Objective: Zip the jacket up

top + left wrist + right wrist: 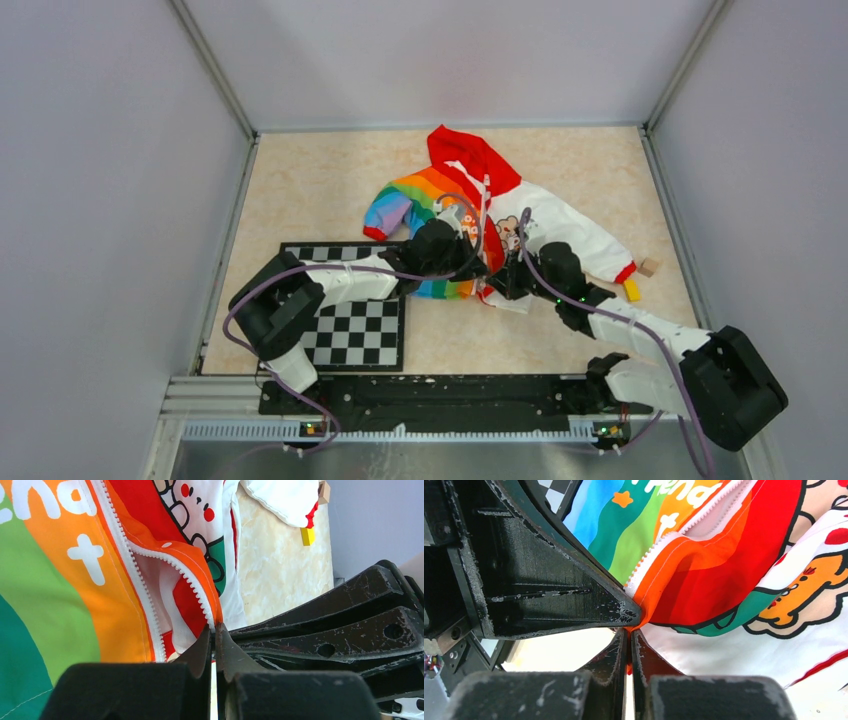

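Observation:
The jacket (470, 205) lies unzipped on the table, red hood at the far end, rainbow half on the left, white cartoon half on the right. My left gripper (478, 266) is shut on the orange bottom hem right at the white zipper teeth (202, 597); its point in the left wrist view is (215, 630). My right gripper (497, 286) is shut on the same orange hem corner just beside it (629, 632). The two grippers touch or nearly touch at the jacket's lower front edge. The zipper (684, 527) runs open, and the slider is not visible.
A black-and-white checkerboard mat (350, 325) lies at the near left under the left arm. A wooden block (648, 267) and a yellow block (631, 290) sit by the red right cuff (625, 272). Grey walls enclose the table.

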Motion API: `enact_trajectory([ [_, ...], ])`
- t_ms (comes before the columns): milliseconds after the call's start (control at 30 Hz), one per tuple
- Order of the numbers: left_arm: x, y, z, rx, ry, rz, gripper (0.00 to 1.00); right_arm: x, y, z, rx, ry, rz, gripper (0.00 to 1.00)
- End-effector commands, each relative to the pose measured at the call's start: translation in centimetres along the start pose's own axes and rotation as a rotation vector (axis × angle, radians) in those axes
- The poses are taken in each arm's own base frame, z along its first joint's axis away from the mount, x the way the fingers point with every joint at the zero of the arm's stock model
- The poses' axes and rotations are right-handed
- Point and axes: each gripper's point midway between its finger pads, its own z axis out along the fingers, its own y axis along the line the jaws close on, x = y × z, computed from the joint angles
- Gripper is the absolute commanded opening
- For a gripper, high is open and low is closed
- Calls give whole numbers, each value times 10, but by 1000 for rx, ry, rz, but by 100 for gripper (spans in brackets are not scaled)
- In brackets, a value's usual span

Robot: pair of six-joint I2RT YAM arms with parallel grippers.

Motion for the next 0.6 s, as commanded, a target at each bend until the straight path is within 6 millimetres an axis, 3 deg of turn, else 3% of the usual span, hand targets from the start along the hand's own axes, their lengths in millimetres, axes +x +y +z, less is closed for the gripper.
enact_trajectory([
  [0, -15, -33, -8, 111, -27, 78, 0, -27, 20, 5, -91, -90, -61, 0],
  [133, -13, -42, -13, 164, -17, 130, 0, -31, 24, 4, -160, -98, -79, 0],
  [433, -26, -43, -39, 207, -39, 196, 73, -33, 0, -2, -114, -90, -55, 0],
  [500, -28, -37, -45, 183, -20, 218, 83, -33, -2, -5, -109, -84, -75, 0],
  [567, -24, -29, -50, 157, 12, 232, 87, -32, -1, -9, -112, -84, -104, 0],
])
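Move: The bottom end of the white jacket front's zip is between both hands' tips: right at the left fingers, and only about 1 cm ahead and 1 cm left of the right ones. The rainbow front's bottom zip corner lies some 2 cm back, 2 cm left and 5 cm below the left hand. The printed bear is roughly 8 cm ahead of the left hand, 5 cm to its right and 6 cm lower. The zip end passes wholly to the right hand, whose already closed fingers keep their pinch on the orange edge. The left fingers open wide and let go, and that hand backs off upward about 4.5 cm, drifting slightly left, its tips swinging up and clockwise some 10 degrees. The right hand edges left a touch, then eases forward and right, about 1 cm each from where it began. ##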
